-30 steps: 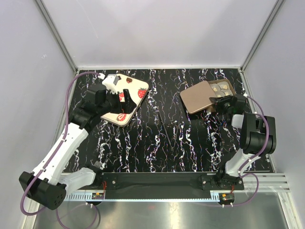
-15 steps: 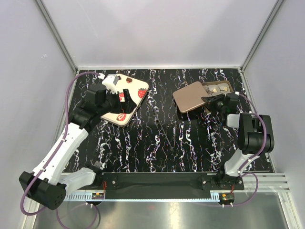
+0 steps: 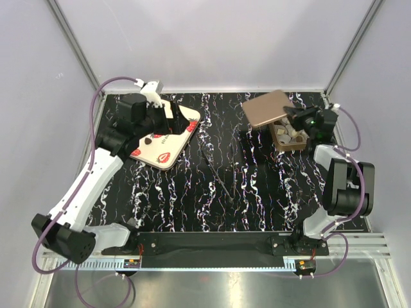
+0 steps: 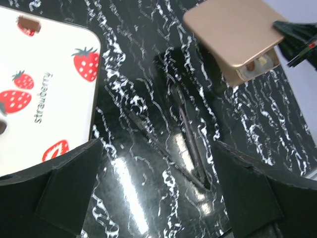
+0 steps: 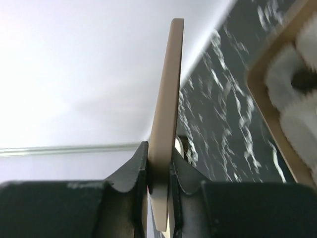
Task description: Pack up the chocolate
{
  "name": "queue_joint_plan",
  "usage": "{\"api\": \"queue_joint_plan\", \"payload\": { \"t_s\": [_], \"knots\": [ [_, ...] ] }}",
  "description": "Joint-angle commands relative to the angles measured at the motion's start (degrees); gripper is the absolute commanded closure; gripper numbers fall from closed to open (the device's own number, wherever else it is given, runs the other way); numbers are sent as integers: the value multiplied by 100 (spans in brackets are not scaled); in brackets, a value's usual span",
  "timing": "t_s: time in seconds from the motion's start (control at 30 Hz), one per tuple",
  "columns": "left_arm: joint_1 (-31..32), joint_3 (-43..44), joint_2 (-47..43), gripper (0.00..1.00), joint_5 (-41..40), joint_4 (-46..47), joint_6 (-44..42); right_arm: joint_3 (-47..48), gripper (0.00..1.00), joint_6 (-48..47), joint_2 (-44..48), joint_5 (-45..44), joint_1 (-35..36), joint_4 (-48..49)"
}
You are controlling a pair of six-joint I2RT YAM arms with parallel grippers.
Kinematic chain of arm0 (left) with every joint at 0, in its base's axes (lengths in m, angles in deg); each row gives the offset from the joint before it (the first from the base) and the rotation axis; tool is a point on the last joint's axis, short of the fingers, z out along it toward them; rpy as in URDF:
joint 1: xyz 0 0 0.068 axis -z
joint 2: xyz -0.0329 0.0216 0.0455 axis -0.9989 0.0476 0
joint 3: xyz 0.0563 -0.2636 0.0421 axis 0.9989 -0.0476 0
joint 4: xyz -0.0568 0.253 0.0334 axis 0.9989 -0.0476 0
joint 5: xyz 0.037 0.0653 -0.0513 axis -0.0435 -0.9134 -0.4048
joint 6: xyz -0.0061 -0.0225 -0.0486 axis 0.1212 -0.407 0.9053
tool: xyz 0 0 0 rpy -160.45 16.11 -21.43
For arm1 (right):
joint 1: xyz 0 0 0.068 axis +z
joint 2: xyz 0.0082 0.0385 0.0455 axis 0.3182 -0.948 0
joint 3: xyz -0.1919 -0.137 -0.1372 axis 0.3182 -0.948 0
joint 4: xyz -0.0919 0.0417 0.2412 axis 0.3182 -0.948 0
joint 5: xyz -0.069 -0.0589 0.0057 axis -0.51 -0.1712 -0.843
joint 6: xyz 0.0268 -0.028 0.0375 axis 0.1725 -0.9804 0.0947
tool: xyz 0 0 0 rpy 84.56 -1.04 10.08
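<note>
The chocolate (image 3: 290,133), small pale round pieces, lies in a small square brown tray (image 3: 280,142) at the back right of the black marbled table. My right gripper (image 3: 293,116) is shut on the edge of a flat tan cover (image 3: 266,108) and holds it tilted above and left of the tray. In the right wrist view the cover (image 5: 166,109) stands edge-on between my right gripper's (image 5: 159,166) jaws, with the tray (image 5: 262,104) to the right. My left gripper (image 3: 168,120) hangs open over the strawberry lid (image 3: 168,142), holding nothing. The left wrist view shows my left gripper (image 4: 157,148) and the cover (image 4: 233,34).
The cream lid printed with strawberries (image 4: 44,99) lies flat at the back left. Thin dark lines like creases or rods (image 3: 215,168) cross the middle of the table. Grey enclosure walls stand close behind and on both sides.
My right gripper has lifted the tan cover up and toward the back, uncovering the tray of chocolate. My left arm has risen and shifted back over the strawberry lid.
</note>
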Motion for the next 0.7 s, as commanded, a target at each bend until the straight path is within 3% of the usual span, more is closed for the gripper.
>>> {"api": "queue_joint_plan", "payload": {
  "t_s": [0.0,0.33,0.47,0.67],
  "knots": [
    [138,422,340,1,67,364,141,394,100,8,308,58,-396,564],
    [841,1416,1746,1,523,917,711,227,100,219,-43,1041,-1573,1355],
    [1017,1618,2571,1,1068,1978,1406,-36,100,421,-141,1193,-1777,1768],
    [1404,2741,3855,2,938,2096,1627,-370,97,254,-61,1193,-1865,1506]
  ]
}}
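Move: The lid is already pinched at its right edge by the right gripper, its middle about 8 cm to that gripper's left. The chocolate box is some 7 cm to the right gripper's right, 5 cm ahead and 15 cm below. From the empty left gripper, the lid is about 35 cm to the right, 17 ahead and 12 lower. The box is roughly 50 right, 20 ahead and 27 down, and the strawberry tray 9 left, 18 ahead and 29 down. Keep the right gripper's pinch on the lid and swing it about 12 cm to the right over the chocolate box, arching up some 5 cm and then sinking most of that again, the wrist turning about 10 degrees clockwise. Meanwhile bring the open left gripper right, some 19 cm, and 7 cm forward towards the lid, sinking slightly and turning clockwise. ##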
